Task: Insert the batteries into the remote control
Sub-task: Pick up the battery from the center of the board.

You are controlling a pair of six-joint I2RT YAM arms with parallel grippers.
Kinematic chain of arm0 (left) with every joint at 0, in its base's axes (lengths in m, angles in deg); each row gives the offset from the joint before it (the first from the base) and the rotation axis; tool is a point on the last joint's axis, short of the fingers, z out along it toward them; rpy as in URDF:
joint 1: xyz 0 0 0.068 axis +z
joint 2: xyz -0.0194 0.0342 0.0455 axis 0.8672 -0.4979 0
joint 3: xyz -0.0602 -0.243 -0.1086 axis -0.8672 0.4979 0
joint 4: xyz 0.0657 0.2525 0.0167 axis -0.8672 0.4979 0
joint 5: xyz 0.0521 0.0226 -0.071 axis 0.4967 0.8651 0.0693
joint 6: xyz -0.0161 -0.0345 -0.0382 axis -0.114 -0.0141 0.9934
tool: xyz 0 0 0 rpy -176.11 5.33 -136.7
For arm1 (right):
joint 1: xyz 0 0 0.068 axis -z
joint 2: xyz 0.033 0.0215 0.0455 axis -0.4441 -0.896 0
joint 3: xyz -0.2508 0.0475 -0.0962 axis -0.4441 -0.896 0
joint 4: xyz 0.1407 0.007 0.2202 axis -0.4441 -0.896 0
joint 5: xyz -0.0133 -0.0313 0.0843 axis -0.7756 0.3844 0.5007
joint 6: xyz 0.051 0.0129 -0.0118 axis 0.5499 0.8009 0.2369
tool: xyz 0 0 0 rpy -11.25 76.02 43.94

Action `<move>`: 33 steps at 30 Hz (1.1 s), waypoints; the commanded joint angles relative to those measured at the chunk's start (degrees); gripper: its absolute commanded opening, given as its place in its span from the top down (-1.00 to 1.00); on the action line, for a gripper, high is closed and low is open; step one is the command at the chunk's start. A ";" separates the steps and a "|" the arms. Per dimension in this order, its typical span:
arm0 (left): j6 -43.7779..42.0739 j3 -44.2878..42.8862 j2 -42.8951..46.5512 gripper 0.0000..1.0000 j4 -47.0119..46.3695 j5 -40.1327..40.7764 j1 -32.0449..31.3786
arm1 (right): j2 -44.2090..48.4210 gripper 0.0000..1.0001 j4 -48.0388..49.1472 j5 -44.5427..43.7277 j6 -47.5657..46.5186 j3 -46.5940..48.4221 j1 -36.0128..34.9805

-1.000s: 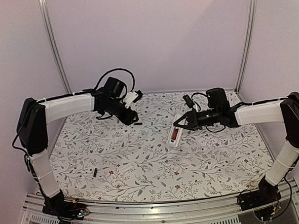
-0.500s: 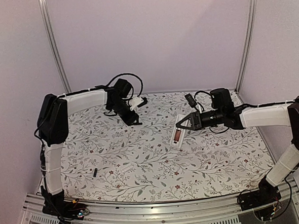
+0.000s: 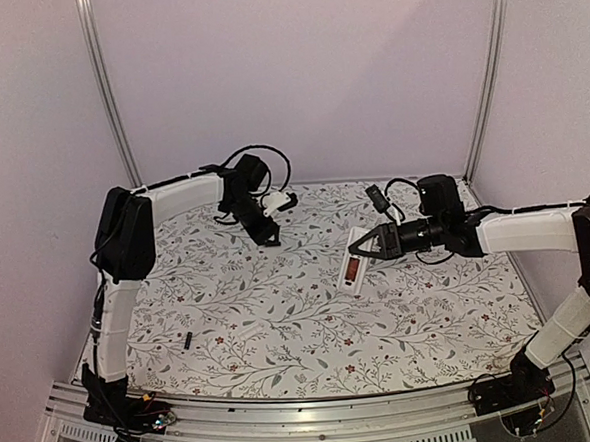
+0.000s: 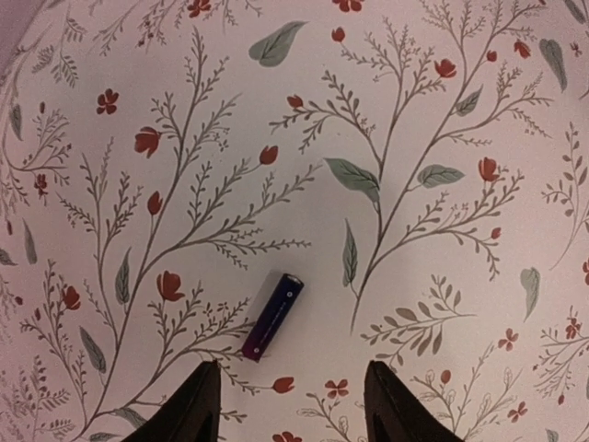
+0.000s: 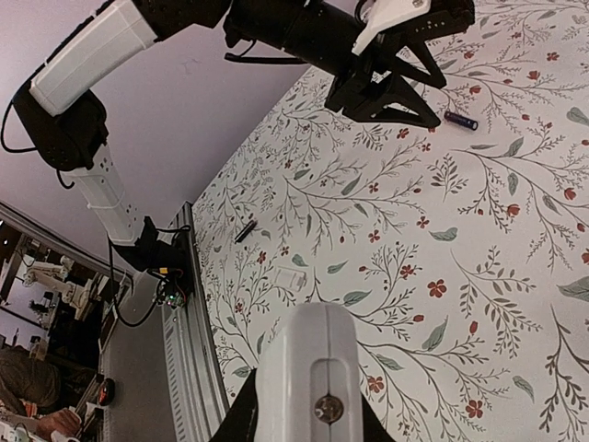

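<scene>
One battery [image 4: 272, 316], a slim dark cylinder, lies on the flowered cloth just ahead of my left gripper [image 4: 293, 410]. Its jaws are open, with the battery nearer the left fingertip [image 4: 198, 405] and not between them. From above, the left gripper [image 3: 268, 236] is at the far left-centre of the table. My right gripper [image 3: 362, 245] is shut on the top end of the white remote control [image 3: 351, 271], which tilts with its lower end near the cloth and its dark recess facing up. The remote [image 5: 317, 368] fills the bottom of the right wrist view. A second battery [image 3: 186, 340] lies near front left.
A small flat white cover piece [image 3: 250, 331] lies on the cloth right of the second battery. The table's metal rail [image 3: 307, 421] runs along the near edge. Pale walls and two upright posts close in the back.
The left arm has swung in and rightward, bringing its gripper over the far battery with its jaws a little narrower. The right gripper with the remote shifted slightly right.
</scene>
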 commanded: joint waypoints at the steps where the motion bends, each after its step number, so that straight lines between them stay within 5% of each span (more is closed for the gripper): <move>1: -1.58 -2.83 -2.71 -0.07 3.27 -0.90 0.73 | 2.00 1.00 0.58 0.65 -1.48 -0.58 0.39; 16: -5.73 -11.32 -9.93 0.06 5.01 0.39 0.73 | 0.60 1.00 0.55 1.04 -1.09 0.00 0.38; 33: -7.43 -12.65 -12.75 0.79 9.25 -0.10 0.33 | 0.68 1.00 0.49 0.91 -1.09 -0.08 0.36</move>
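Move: The board's centre battery lies on the cloth almost under the left hand, about 5 cm below, 1 cm ahead and 1 cm to the right. From that hand, the remote in the right gripper is some 21 cm back, 21 cm right and 10 cm higher; the clear cover lies about 30 cm back and 2 cm left; the second battery is 32 cm back and 16 cm left. From the right hand, the centre battery is roughly 19 cm ahead, 22 cm left and 17 cm below. The left hand sinks about 4.5 cm onto the battery, easing some 2 cm forward and a touch right on the way down, then about 1 cm back again near the bottom, with the wrist turning only slightly, some 5 degrees clockwise. Late in the descent the fingers, which start about half open and pointing steeply down, close nearly shut and pinch the battery between the pads by its long sides. ##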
